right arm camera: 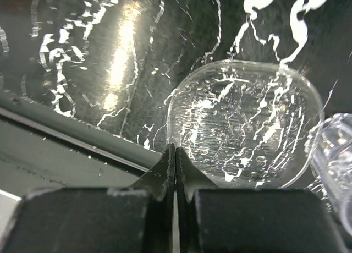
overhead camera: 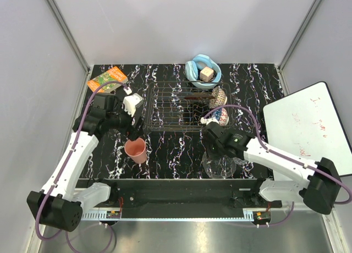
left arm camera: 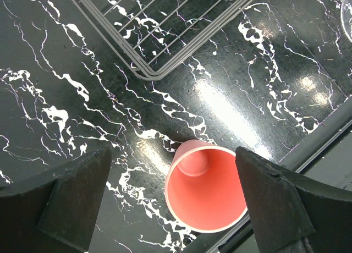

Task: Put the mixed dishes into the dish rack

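Note:
The pink plastic cup [overhead camera: 136, 149] stands upright on the black marble table, in front of the dish rack [overhead camera: 165, 107]. My left gripper [overhead camera: 133, 133] is open just above it; in the left wrist view the cup [left arm camera: 206, 190] sits between the fingers, nearer the right one, with the gripper [left arm camera: 173, 162] open. My right gripper [overhead camera: 214, 151] is shut just above the clear glass bowl [overhead camera: 219, 166], also seen in the right wrist view [right arm camera: 242, 126], gripper [right arm camera: 175, 152]. The clear glass cup [right arm camera: 333, 159] stands beside the bowl. The red floral plate [overhead camera: 218, 95] and the small blue patterned bowl [overhead camera: 221, 117] sit at the rack's right end.
A light-blue bowl with a tan cube [overhead camera: 204, 72] sits behind the rack. An orange-green book [overhead camera: 108, 78] lies at the back left. A whiteboard [overhead camera: 308, 126] lies to the right. The rack's corner [left arm camera: 148, 71] shows near the cup. The table's front rail [right arm camera: 66, 126] runs close to the bowl.

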Controlling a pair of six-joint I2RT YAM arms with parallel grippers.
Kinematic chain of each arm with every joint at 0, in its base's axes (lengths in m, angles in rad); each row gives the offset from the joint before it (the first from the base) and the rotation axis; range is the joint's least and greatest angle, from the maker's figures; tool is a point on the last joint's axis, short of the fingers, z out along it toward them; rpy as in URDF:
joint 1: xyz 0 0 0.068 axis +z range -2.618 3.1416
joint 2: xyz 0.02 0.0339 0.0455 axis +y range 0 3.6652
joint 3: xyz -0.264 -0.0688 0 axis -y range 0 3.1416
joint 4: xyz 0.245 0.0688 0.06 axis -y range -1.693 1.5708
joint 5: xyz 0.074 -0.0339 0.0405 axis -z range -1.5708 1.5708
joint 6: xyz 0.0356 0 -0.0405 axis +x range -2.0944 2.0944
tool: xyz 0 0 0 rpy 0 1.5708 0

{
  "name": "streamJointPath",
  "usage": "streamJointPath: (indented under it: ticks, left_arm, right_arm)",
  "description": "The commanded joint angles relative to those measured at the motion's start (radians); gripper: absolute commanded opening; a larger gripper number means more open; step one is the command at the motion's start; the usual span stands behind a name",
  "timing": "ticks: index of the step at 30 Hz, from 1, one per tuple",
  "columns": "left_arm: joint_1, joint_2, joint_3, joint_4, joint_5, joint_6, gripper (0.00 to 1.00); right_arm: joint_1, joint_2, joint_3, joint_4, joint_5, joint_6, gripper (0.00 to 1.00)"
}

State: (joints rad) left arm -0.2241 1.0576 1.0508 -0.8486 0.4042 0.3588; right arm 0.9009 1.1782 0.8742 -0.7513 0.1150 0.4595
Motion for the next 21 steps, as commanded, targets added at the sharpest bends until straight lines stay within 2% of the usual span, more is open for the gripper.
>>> streamJointPath:
  ticks: [1, 11, 21]
  left_arm:
    - [-0.001, -0.028, 0.034, 0.011, -0.015, 0.008, 0.99]
    - [-0.001, -0.057, 0.015, 0.011, -0.033, 0.017, 0.99]
    - [-0.001, -0.07, 0.008, 0.011, -0.053, 0.017, 0.99]
  right_arm:
    - [0.029, 0.07, -0.021, -0.025, 0.055, 0.126, 0.0]
    - [0.07, 0.256, -0.009, -0.005, 0.156, 0.22, 0.0]
    - [0.093, 0.368, -0.029, 0.102, 0.057, 0.2, 0.0]
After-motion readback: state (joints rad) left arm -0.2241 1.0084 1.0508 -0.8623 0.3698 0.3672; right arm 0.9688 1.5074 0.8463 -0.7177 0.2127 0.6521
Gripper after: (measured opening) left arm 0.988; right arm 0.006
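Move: The clear plate lies below the closed right fingers: its middle is some 12 cm down, about 5 cm to the right and 2 cm back. The clear cup stands about 15 cm to the right of this hand and 2 cm ahead; the blue-and-white bowl in the rack is roughly 17 cm ahead and 5 cm right. From the left hand, the plate is about 35 cm to the right, 10 cm back and 20 cm down. Lower the right gripper about 8 cm towards the left rim of the clear plate, easing back only about a centimetre. While sinking, tilt the wrist some 20 degrees so the fingers point more nearly straight down, and keep them shut; stop short of gripping, with the tips above the plate's left part. ##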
